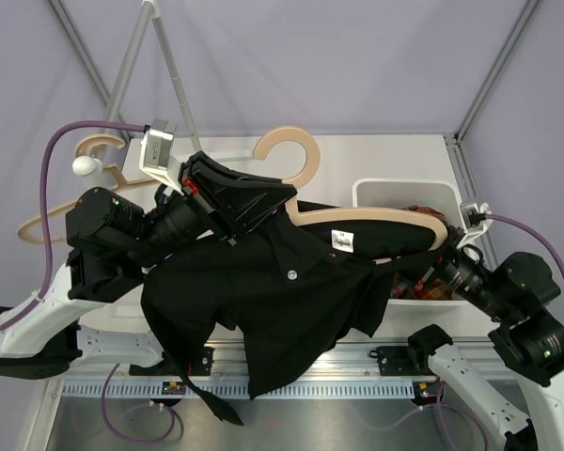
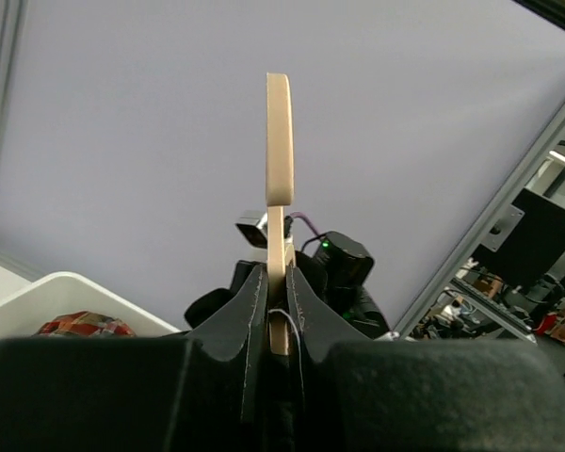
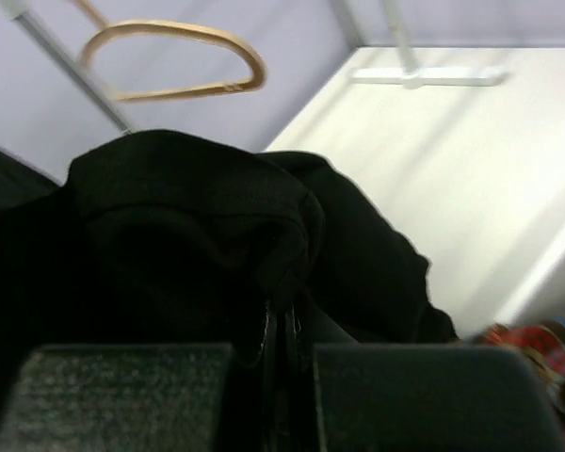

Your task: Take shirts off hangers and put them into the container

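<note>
The black shirt point(image 1: 263, 301) hangs half off a wooden hanger point(image 1: 291, 155), whose right arm sticks out bare over the container point(image 1: 404, 191). My left gripper point(image 1: 268, 205) is shut on that hanger at its neck; the left wrist view shows the hanger point(image 2: 279, 141) clamped edge-on in that gripper point(image 2: 279, 315). At the shirt's right side my right gripper point(image 1: 434, 268) is shut on black shirt cloth, and the right wrist view shows the black shirt point(image 3: 188, 217) bunched over that gripper point(image 3: 281, 325). The plaid shirt point(image 1: 423, 212) lies in the white container.
A second, bare wooden hanger point(image 1: 70, 193) hangs at the left by the grey rail point(image 1: 132, 56) and its white bracket point(image 1: 158, 148). The black shirt's tail droops over the table's near edge. The container wall point(image 3: 546, 273) and plaid shirt point(image 3: 537, 348) show beside my right gripper.
</note>
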You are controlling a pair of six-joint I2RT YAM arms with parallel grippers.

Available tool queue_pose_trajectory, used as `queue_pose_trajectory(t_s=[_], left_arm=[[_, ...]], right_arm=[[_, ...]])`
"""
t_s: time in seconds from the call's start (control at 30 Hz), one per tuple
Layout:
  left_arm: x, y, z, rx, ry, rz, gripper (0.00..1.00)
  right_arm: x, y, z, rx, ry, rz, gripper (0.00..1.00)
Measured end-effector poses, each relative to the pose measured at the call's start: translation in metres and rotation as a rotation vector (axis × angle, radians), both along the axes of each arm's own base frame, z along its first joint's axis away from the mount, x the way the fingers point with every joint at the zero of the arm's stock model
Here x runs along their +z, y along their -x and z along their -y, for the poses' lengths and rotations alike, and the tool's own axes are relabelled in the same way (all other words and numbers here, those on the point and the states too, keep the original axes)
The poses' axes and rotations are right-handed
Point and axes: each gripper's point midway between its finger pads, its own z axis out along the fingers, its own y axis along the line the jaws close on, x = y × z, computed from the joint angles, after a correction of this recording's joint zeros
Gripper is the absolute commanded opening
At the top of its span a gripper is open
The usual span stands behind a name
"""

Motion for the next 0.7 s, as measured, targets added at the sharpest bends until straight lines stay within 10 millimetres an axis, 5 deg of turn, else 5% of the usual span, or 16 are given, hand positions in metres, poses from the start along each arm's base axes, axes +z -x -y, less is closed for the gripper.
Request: queue_pose_trajectory(t_s=[0.27,0.43,0.7], left_arm=[[-0.022,-0.022,0.009,0.114,-0.082,0.023,0.0],[-0.031,-0.037,0.008,0.199,-0.129,0.044,0.0],[-0.048,-0.044,0.013,0.232,-0.173,0.059,0.0]], right_arm=[[-0.035,0.009,0.063,-0.319,0.061,-0.085,0.0],[-0.027,0.031,0.104,-0.477,0.046,-0.068,0.0],[-0.035,0.044,0.141,-0.638,0.068,-0.116,0.0]])
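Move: The right gripper already grips the black shirt close under the hanger's right end, which is some 9 cm above it, about 3 cm to its left and level with it fore and aft. The container lies about 22 cm ahead, 13 cm right and 35 cm below, the plaid shirt inside it some 20 cm ahead and 14 cm right. From the left gripper, which holds the hanger's neck, that hanger end is roughly 22 cm right, 2 cm ahead and 10 cm lower. Keep the right fingers shut on the black shirt and draw it away from the hanger's end, about 14 cm to the right with a little back and down, turning the hand clockwise some 35 degrees. Meanwhile keep the left grip on the hanger and carry it down and forward about 5 cm each, turning slightly counter-clockwise. ##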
